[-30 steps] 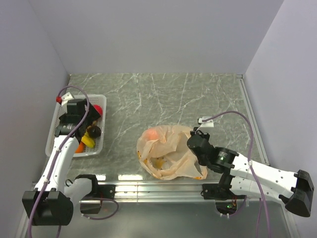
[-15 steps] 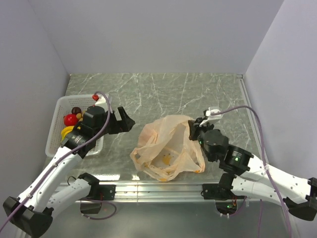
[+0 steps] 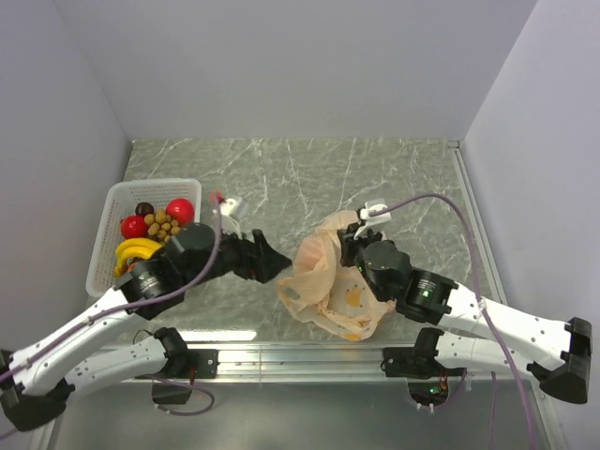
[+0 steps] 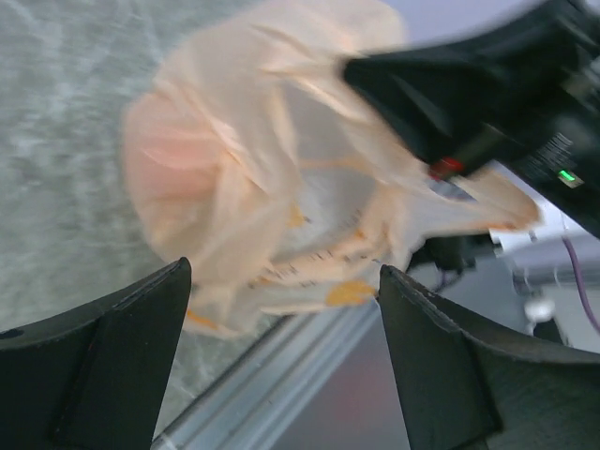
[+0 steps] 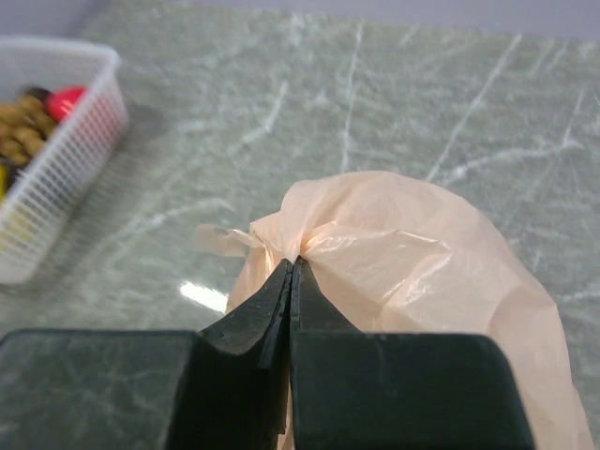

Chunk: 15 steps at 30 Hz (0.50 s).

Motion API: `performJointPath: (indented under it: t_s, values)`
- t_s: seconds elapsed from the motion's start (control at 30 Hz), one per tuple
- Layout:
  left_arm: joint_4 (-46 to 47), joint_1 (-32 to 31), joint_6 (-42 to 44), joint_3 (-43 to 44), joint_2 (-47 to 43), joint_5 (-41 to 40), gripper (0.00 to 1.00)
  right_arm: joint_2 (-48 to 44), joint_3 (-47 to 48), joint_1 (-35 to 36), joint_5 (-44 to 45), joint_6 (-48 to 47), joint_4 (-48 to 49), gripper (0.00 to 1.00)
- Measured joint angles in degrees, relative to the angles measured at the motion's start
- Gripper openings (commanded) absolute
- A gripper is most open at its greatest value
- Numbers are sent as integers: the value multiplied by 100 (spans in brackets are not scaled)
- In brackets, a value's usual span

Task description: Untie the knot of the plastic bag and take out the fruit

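The plastic bag [image 3: 330,286] lies crumpled and slack near the table's front edge, pale peach with orange marks. My right gripper [image 3: 349,246] is shut on a fold of its film at the top, and the pinch [image 5: 293,261] shows plainly in the right wrist view. My left gripper [image 3: 279,265] is open just left of the bag, jaws wide, with the bag [image 4: 253,187] ahead of the fingers [image 4: 112,366] and nothing between them. The knot cannot be made out in any view. The fruit [image 3: 159,225] lies in the white basket [image 3: 105,208]: red round ones, a tan cluster, bananas, a dark one.
The white basket [image 5: 47,178] stands at the left of the green marble table by the left wall. The metal rail [image 3: 300,356] runs along the front edge just below the bag. Walls close in on three sides.
My left arm has swung from over the basket rightward to the bag, with its jaws still wide. The right gripper has pulled the bag up and slightly to the left, bunching it.
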Motion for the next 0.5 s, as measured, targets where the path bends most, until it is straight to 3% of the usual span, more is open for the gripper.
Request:
performJointPath:
  t_s: [0.27,0.43,0.5]
  values:
    - [494,-2302,-131,411,1574,-1222,73,247,72,105,426,35,-367,0]
    - [848,-2636,-262,643,2594,-1821,64,92,125,120,562,50,-485,0]
    - [1012,-2691,-321,645,2855,-2024,68,31,125,118,614,74,-549,0]
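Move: The plastic bag's open mouth lies about 15 cm to the left hand's right, 7 cm back and 12 cm below. The pink fruit showing through the bag is some 8 cm right, 2 cm ahead and 15 cm below that hand; the bag's pinched top is 16 cm right, 8 cm ahead, about level. From the right hand, already gripping that top, the mouth is some 15 cm back, 1 cm left and 12 cm below. Left hand sweeps some 13 cm right and 7 down towards the bag's mouth, fingers narrowing; right keeps its pinch. ##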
